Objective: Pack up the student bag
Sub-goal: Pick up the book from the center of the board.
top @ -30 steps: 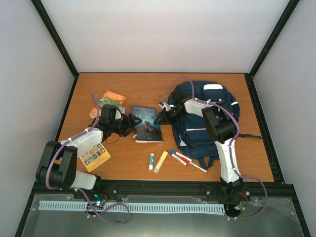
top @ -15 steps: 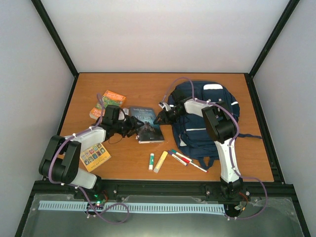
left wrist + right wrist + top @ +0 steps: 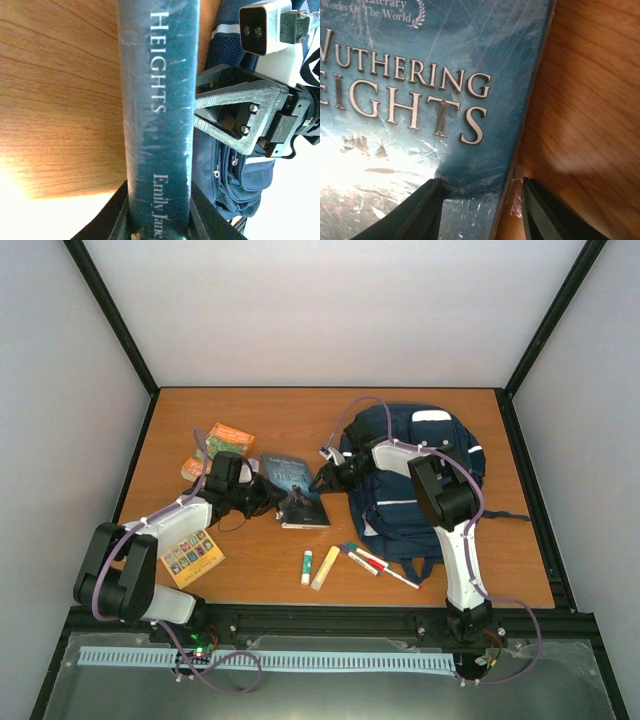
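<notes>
The student bag (image 3: 430, 470), navy with white stripes, lies at the right of the table. Just left of it sits a teal book, "Wuthering Heights" (image 3: 298, 495). My left gripper (image 3: 272, 496) is at the book's left edge. In the left wrist view the book's spine (image 3: 157, 100) fills the gap of my left gripper (image 3: 159, 220), with both fingers against it. My right gripper (image 3: 322, 480) sits at the book's right edge, beside the bag. In the right wrist view my right gripper (image 3: 480, 210) is open, one finger over the cover (image 3: 420, 100) and one over bare table (image 3: 585, 100).
An orange and green book lies at the back left. A yellow card (image 3: 192, 556) sits front left. A glue stick (image 3: 307, 567), a yellow bar (image 3: 325, 567) and several markers (image 3: 375, 562) lie near the front edge, below the bag.
My left gripper has closed on the book's spine. The book now looks narrower and tipped up. The right arm has barely moved.
</notes>
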`<action>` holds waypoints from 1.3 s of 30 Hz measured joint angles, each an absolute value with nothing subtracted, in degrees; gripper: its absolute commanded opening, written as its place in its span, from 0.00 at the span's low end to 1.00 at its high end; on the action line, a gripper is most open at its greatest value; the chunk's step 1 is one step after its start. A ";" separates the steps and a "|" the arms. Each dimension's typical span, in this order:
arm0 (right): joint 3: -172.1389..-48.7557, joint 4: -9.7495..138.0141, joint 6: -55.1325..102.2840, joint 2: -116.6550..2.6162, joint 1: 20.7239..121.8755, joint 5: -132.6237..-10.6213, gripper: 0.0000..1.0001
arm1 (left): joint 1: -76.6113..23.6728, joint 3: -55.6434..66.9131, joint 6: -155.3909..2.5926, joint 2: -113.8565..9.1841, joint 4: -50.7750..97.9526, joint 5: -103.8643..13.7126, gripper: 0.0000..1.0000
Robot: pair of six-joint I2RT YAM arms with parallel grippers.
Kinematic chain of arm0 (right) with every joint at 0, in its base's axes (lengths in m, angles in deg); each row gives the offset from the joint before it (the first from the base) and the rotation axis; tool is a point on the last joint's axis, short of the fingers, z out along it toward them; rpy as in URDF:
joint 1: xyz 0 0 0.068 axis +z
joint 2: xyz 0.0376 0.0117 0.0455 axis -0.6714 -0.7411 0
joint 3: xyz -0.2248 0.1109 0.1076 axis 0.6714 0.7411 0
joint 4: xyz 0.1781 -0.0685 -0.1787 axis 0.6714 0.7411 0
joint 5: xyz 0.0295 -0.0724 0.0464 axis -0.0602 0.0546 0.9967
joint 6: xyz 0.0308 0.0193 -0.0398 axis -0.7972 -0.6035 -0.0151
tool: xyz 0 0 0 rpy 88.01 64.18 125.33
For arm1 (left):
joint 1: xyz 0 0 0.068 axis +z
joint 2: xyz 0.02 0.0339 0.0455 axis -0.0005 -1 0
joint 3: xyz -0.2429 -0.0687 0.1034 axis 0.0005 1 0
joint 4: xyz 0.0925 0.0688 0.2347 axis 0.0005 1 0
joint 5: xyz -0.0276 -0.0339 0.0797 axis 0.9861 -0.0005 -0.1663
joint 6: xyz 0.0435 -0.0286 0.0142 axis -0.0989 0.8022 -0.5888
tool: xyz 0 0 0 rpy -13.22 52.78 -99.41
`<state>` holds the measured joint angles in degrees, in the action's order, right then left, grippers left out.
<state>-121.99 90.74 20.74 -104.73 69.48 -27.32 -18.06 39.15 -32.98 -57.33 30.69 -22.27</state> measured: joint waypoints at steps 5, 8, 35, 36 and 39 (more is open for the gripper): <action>-121.81 92.71 22.20 -102.44 70.25 -30.29 0.57 | -18.36 36.57 -36.01 -55.21 36.83 -23.64 0.02; -121.12 94.65 23.73 -98.52 70.14 -32.37 0.60 | -18.41 34.34 -38.79 -53.33 40.41 -23.82 0.01; -120.37 125.49 70.22 -60.19 59.21 -21.66 0.78 | -33.23 27.50 -75.36 -31.45 64.76 -10.46 0.01; -119.52 126.19 71.10 -60.06 59.34 -20.46 0.77 | -34.10 27.85 -76.17 -30.69 65.31 -10.20 0.01; -115.98 127.96 73.20 -60.10 60.74 -17.66 0.74 | -35.10 28.40 -77.54 -29.90 66.55 -9.74 0.01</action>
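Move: The left hand already holds the book by its spine. The glue stick, towards which it is taken, lies about 14 cm back, 6 cm right and 8 cm below, the highlighter 4 cm farther right. The backpack is some 30 cm right of this hand, 2 cm ahead and 4 cm lower. From the right hand the book's middle is about 4 cm left, 1 cm back and 1 cm up; the backpack is roughly 23 cm right, level with it and 3 cm higher. Left hand, still pinching the spine, rises, then draws back about 17 cm, turning clockwise; right lifts away, opening. ##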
